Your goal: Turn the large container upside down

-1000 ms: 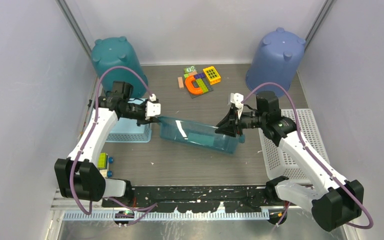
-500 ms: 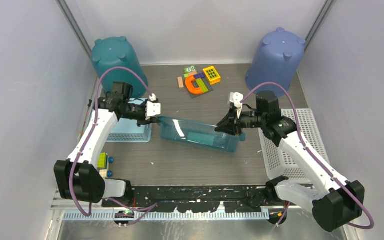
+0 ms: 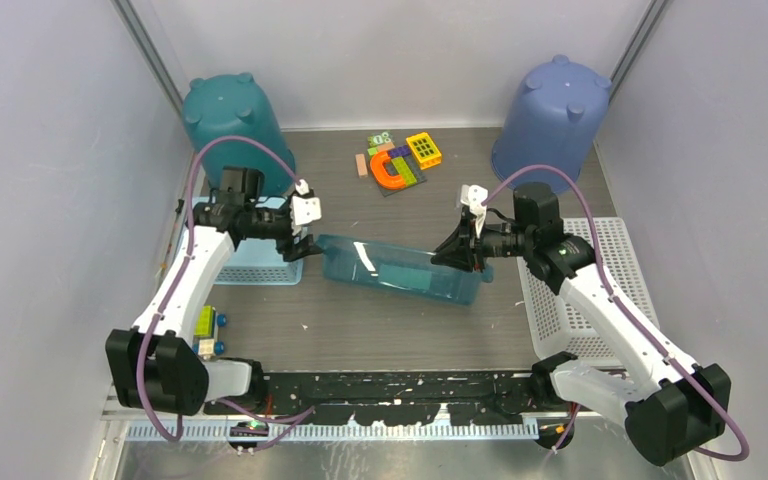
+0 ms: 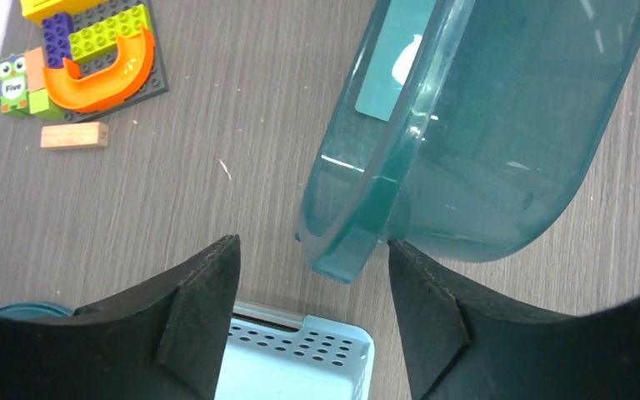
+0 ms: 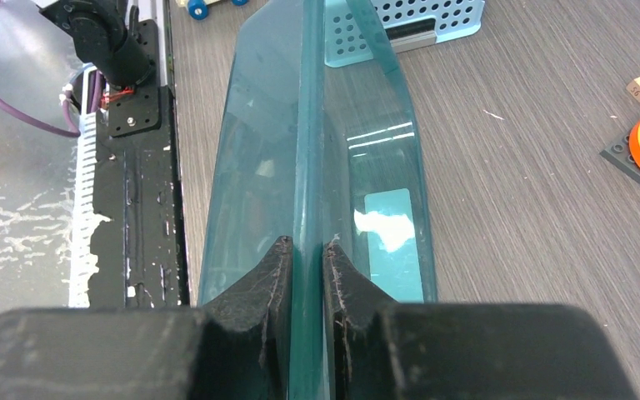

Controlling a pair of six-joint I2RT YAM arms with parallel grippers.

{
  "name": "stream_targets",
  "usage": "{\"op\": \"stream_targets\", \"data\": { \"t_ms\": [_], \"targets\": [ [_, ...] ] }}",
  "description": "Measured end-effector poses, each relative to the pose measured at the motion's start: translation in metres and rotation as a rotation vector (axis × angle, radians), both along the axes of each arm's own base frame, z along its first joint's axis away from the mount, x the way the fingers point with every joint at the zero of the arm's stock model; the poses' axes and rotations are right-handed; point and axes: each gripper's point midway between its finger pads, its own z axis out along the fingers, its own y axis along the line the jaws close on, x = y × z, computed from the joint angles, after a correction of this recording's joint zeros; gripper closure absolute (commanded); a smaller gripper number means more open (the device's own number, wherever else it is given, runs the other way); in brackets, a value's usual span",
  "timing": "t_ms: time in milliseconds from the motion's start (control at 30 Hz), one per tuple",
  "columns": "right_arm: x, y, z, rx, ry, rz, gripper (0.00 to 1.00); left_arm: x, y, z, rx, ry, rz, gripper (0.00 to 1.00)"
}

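Observation:
The large container (image 3: 400,268) is a clear teal bin lying tilted across the middle of the table. My right gripper (image 3: 462,254) is shut on the rim at its right end; in the right wrist view the thin rim (image 5: 308,150) runs edge-on between the pressed fingers (image 5: 307,246). My left gripper (image 3: 305,244) stands open at the bin's left end. In the left wrist view the rim corner (image 4: 346,262) pokes into the gap of the gripper (image 4: 312,250), close to the right finger and apart from the left one.
An upturned teal bucket (image 3: 232,120) stands back left and an upturned blue bucket (image 3: 550,110) back right. A light blue perforated basket (image 3: 250,262) sits under the left arm. A white perforated tray (image 3: 600,290) lies at right. Toy bricks (image 3: 397,160) lie behind the bin.
My left gripper has opened and let go of the bin's left end. The bin has settled slightly lower. The right gripper keeps its grip.

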Motion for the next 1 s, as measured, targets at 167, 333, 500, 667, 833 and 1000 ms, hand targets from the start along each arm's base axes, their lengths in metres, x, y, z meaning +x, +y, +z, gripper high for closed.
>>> {"op": "stream_targets", "data": {
  "t_ms": [167,333,500,667,833,1000],
  "targets": [
    [0.000,-0.001,0.000,0.005,0.023,-0.012,0.96,0.004,-0.001,0.009,-0.042,-0.002,0.070,0.18],
    [0.002,-0.003,0.002,0.021,0.060,-0.029,0.97,0.011,-0.002,0.021,-0.104,-0.011,0.154,0.00],
    [0.006,-0.004,0.003,0.054,0.111,-0.042,0.97,0.018,-0.003,0.044,-0.183,-0.032,0.249,0.00],
    [0.013,-0.006,0.004,0.091,0.162,-0.064,0.98,0.027,-0.001,0.059,-0.242,-0.018,0.346,0.00],
    [0.024,-0.009,0.006,0.120,0.197,-0.087,0.98,0.033,0.002,0.065,-0.283,0.023,0.429,0.00],
    [0.027,-0.009,0.006,0.131,0.202,-0.098,0.98,0.031,0.004,0.070,-0.299,0.033,0.463,0.00]
  ]
}}
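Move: The large container, on its side, lies some 19 cm to the left hand's right, 4 cm back, its middle about 8 cm lower, with its left corner between the opening fingertips. The blue basket stands about 16 cm left, 1 cm ahead; the teal bin 14 cm left, 23 cm ahead; the toy bricks 18 cm right, 20 cm ahead. The right hand holds its rim, the container's middle 7 cm left, 2 cm back, 8 cm down. Upward by about 7 cm and some 3 cm forward, the left hand draws off the container's left corner, fingers spreading from partly open to fully wide while they swing counter-clockwise about 25 degrees and level out. The right hand keeps its pinch on the long rim, carries it nearly 3 cm forward and rolls the rim's top side forward. ##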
